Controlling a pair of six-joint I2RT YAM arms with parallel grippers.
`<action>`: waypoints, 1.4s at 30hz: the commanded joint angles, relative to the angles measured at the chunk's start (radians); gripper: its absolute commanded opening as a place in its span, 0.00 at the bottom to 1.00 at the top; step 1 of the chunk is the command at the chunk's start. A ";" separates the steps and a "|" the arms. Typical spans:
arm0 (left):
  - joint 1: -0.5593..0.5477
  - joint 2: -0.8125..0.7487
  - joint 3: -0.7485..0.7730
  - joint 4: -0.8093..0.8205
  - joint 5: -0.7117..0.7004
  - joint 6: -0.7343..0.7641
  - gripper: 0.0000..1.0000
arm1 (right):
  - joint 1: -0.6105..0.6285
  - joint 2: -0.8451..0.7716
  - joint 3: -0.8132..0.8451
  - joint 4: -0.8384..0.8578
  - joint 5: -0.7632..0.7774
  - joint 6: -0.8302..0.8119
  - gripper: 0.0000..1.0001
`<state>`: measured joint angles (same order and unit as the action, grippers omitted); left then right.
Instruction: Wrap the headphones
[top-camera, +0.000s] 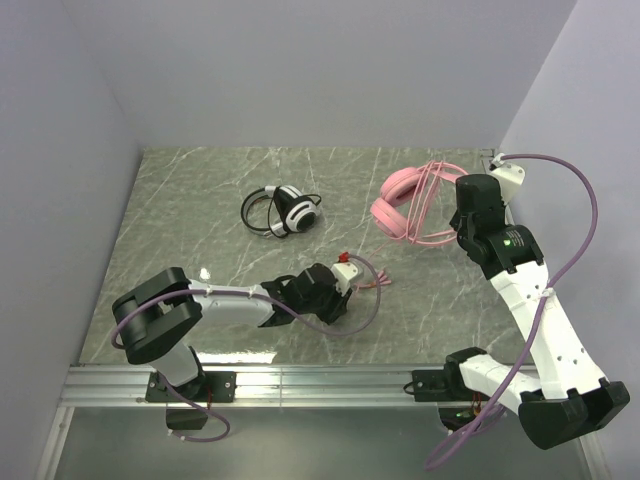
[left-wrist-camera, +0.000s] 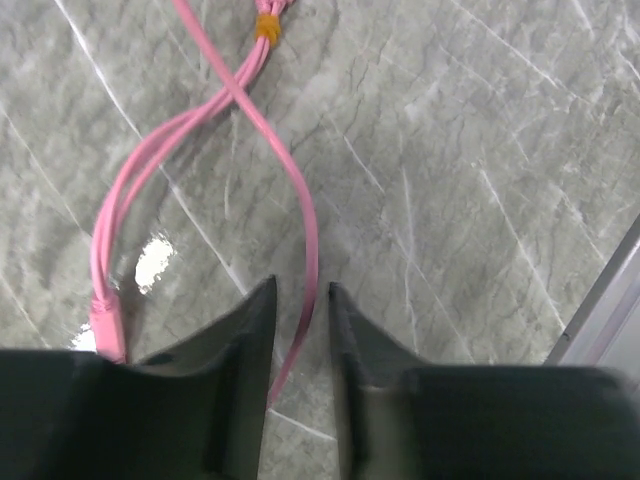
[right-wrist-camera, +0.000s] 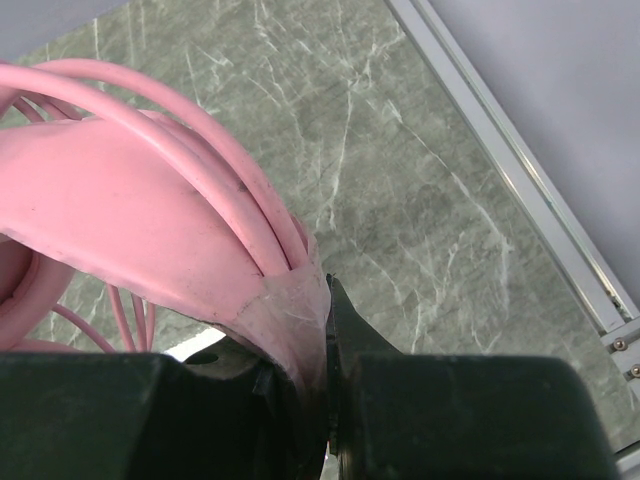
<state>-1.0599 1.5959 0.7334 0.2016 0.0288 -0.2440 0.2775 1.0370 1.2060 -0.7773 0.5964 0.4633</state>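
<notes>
The pink headphones (top-camera: 400, 205) lie at the back right with their pink cable (top-camera: 428, 200) looped several times over the headband. My right gripper (top-camera: 458, 235) is shut on the pink headband (right-wrist-camera: 130, 210), where the cable loops (right-wrist-camera: 215, 165) run together at the jaws (right-wrist-camera: 325, 285). The free end of the pink cable (left-wrist-camera: 300, 200) trails across the table to my left gripper (top-camera: 345, 300). In the left wrist view the fingers (left-wrist-camera: 300, 290) stand slightly apart with the cable between them, not pinched. Its plug (left-wrist-camera: 108, 325) lies to the left. The black and white headphones (top-camera: 285, 210) lie mid-back with their black cable coiled around them.
A metal rail (top-camera: 320, 380) runs along the table's near edge and another along the right side (right-wrist-camera: 530, 200). Grey walls close off the left, back and right. An orange tie (left-wrist-camera: 267, 28) sits on the pink cable.
</notes>
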 joint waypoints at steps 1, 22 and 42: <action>-0.003 -0.027 -0.014 0.018 0.023 -0.014 0.26 | 0.003 -0.017 0.056 0.108 0.002 0.048 0.00; -0.305 -0.313 0.170 -0.405 -0.147 0.009 0.00 | -0.015 0.061 0.095 0.104 0.140 0.159 0.00; -0.308 -0.507 0.313 -0.702 -0.412 0.015 0.00 | -0.026 0.038 -0.012 0.127 0.138 0.089 0.00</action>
<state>-1.3647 1.0985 0.9707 -0.4522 -0.2749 -0.2523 0.2573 1.1137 1.2072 -0.7559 0.7074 0.5350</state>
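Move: The pink cable runs between the left hand's half-open fingertips, right at its hand point; the cable's plug tail lies on the table about 9 cm ahead of that hand, 9 cm to its right and 4 cm lower. The pink headphones hang some 13 cm ahead, 19 cm to its right and 20 cm above it. From the right hand, which still holds their headband, they are about 9 cm left, 2 ahead and slightly lower, and the cable pinch point is roughly 28 cm left, 11 back and 23 below. The pink cable is pinched as the left fingers shut on it just above the table with a dip of barely 1 cm, then drawn back towards the bases and up together, about 10 cm each; the left hand then rises some 6 cm more while easing left. The right hand keeps its grip on the headband, shifting about 2 cm right and slightly forward and turning some 10 degrees clockwise. ##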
